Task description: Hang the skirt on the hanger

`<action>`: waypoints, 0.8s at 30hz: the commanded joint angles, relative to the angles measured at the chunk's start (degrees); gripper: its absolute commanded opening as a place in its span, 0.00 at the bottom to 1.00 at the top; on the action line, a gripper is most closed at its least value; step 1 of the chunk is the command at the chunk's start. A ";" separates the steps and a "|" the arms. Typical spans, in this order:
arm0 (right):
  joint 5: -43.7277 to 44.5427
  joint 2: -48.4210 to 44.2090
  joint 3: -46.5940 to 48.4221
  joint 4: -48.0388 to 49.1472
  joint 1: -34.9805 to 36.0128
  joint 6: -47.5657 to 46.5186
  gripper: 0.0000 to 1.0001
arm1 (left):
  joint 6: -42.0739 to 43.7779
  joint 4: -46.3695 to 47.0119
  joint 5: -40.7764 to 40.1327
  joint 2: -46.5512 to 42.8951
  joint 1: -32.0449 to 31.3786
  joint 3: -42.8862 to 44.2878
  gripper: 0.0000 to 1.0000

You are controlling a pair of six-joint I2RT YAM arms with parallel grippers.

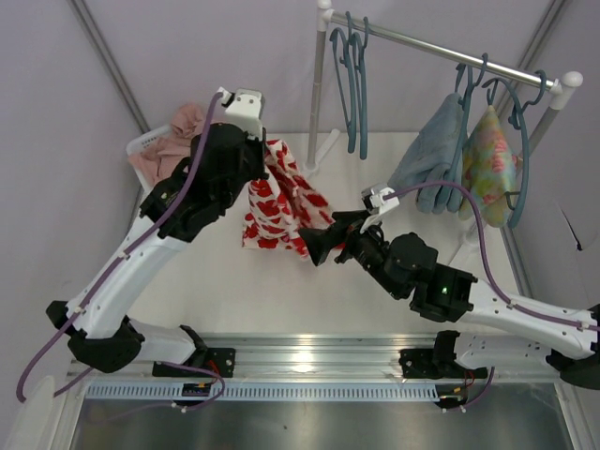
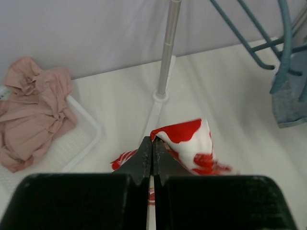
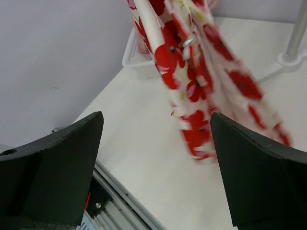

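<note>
The skirt (image 1: pixel 279 202), white with bold red flowers, hangs lifted off the table from one pinched corner. My left gripper (image 1: pixel 261 161) is shut on that corner; in the left wrist view the jaws (image 2: pixel 152 140) meet on a fold of the skirt (image 2: pixel 192 139). My right gripper (image 1: pixel 326 236) stands open beside the skirt's lower right edge, holding nothing. In the right wrist view the skirt (image 3: pixel 192 72) dangles ahead of the open gripper (image 3: pixel 156 117), its hem near the right finger. An empty teal hanger (image 1: pixel 354 84) hangs at the left end of the rail.
A white basket (image 1: pixel 141 143) with dusty-pink cloth (image 1: pixel 173 141) sits at the back left. The rack's post (image 1: pixel 319 94) stands behind the skirt. On the rail's right end hang a blue-grey garment (image 1: pixel 433 155) and a green floral one (image 1: pixel 490 164).
</note>
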 commanded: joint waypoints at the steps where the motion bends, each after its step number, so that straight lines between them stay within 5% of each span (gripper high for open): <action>1: 3.30 -1.71 -0.83 -3.40 -0.58 3.14 0.99 | 3.42 -5.04 -12.30 0.21 -1.62 4.07 0.00; 6: 2.34 -2.16 -2.50 -5.60 -1.90 5.96 0.99 | 3.16 -6.01 -12.58 -2.16 -1.53 5.12 0.00; 11: -0.47 -0.05 -3.74 -1.21 -3.31 9.21 0.99 | 2.72 -5.31 5.14 -5.85 -1.88 0.31 0.00; 17: -4.60 3.90 -3.91 2.48 -4.10 10.19 0.99 | 0.26 -4.70 10.37 -7.35 -3.29 -6.82 0.00; 24: -19.35 8.12 -7.42 13.82 -3.75 -8.61 0.99 | -0.62 -2.50 10.46 -10.07 -3.38 -11.48 0.00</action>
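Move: The skirt already hangs bunched from my left fingertips. Its middle is about 12 cm below them, some 2 cm back and 4 cm to the right. The basket with the pink cloth is some 25 cm ahead, 28 cm left and 38 cm below; the empty hangers are about 22 cm ahead, 20 cm right and slightly higher. From my open right hand, the skirt's middle is about 11 cm ahead, 8 cm left and 6 cm lower. I lower my wide-open right hand about 7 cm, easing slightly right, then sweep it some 5 cm left towards the hanging skirt's side, fingers still open. My left hand keeps the skirt pinched, sways a couple of centimetres left, then draws back about 5 cm and sinks about 6, swinging back right as it turns some 10 degrees clockwise and tips down. ##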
